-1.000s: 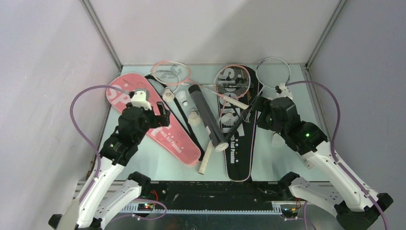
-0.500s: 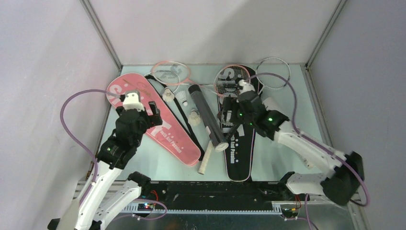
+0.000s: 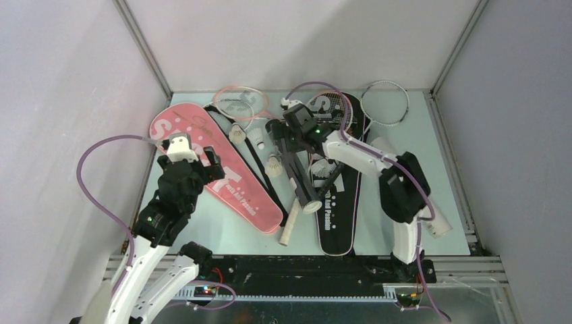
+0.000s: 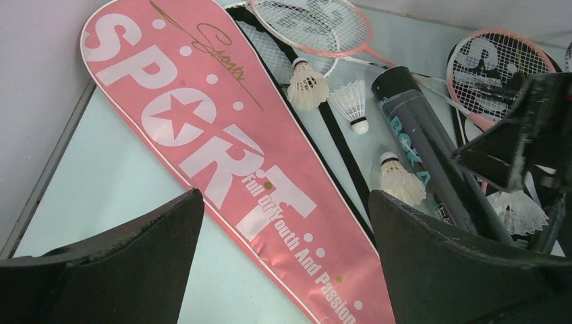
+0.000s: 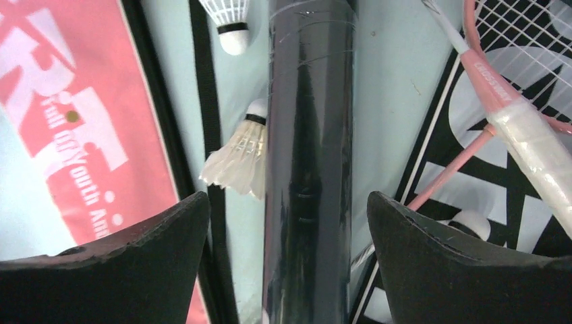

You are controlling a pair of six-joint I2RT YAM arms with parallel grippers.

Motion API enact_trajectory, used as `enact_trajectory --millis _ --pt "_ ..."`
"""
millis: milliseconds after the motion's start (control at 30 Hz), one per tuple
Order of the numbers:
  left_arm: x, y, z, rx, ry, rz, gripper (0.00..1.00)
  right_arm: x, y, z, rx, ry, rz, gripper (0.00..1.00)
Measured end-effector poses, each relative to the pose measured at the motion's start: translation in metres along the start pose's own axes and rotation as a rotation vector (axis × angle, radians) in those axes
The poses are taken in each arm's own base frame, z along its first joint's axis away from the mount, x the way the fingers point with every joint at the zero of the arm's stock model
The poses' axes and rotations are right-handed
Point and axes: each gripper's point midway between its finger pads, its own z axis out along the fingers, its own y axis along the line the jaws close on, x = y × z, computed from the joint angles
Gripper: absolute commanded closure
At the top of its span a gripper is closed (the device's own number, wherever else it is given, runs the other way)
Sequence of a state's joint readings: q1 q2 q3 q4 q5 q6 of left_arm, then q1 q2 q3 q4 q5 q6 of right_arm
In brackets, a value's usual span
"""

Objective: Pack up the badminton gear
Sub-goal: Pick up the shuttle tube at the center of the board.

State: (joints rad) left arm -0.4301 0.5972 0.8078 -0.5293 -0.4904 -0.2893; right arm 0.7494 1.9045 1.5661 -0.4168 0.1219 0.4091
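My right gripper (image 3: 286,143) (image 5: 287,196) hangs open over the black shuttle tube (image 3: 294,169) (image 5: 310,135), one finger on each side and neither touching it. The tube lies between the pink cover (image 3: 222,175) (image 4: 229,148) and the black cover (image 3: 335,206) (image 5: 459,142). My left gripper (image 3: 190,162) (image 4: 284,196) is open and empty above the pink cover's narrow half. Shuttlecocks (image 3: 236,133) (image 4: 307,84) (image 5: 236,158) lie beside the tube. One pink racket (image 3: 236,101) lies at the back, another (image 3: 327,111) (image 5: 499,101) on the black cover, and a white racket (image 3: 386,102) is at the far right.
A white tube (image 3: 440,224) sticks out from under my right arm near the right edge. A wooden-coloured racket handle (image 3: 287,229) pokes out under the black tube's near end. Grey walls close in the table (image 3: 202,223) on the left, the back and the right.
My right arm has swung left from the black cover's right side to above the black tube. My left gripper has drifted left and nearer along the pink cover.
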Motion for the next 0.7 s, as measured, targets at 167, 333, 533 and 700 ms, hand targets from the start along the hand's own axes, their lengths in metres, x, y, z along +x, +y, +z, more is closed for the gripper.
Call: enact_trajectory --millis 167,333,533,700 --pt "-0.001 0.0 0.0 0.0 -0.003 -0.003 0.02 0.015 -0.009 0.036 0.018 0.101 -0.035 0.14" --pt "-0.001 0.0 0.0 0.0 -0.003 -0.004 0.02 0.048 -0.023 0.06 0.022 0.214 -0.022 0.16" --pt "-0.001 0.0 0.0 0.0 -0.003 -0.003 0.02 0.058 -0.026 0.067 -0.013 0.258 -0.001 0.22" --pt "-0.001 -0.002 0.002 0.003 -0.002 -0.004 0.03 0.057 -0.024 0.068 -0.048 0.258 0.013 0.43"
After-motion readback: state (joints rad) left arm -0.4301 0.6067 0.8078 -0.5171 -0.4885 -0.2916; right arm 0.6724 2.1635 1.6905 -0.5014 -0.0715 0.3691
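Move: The shuttle tube's middle lies almost right under the right hand, about 10 cm below and barely 1 cm back. A shuttlecock lies roughly 6 cm to the hand's left and level with it; another shuttlecock is some 12 cm left and 8 cm ahead. The black bag's middle is about 17 cm to the right. From the left hand the tube lies about 12 cm ahead, 22 cm right and 22 cm below. Closing from both sides, the right fingers come to pinch the shuttle tube near its middle. Before that, the hand sinks about 9 cm almost straight down over the tube, easing about 1 cm forward and tipping some 15 degrees more steeply downward; once down, it stays in place while the fingers narrow. ##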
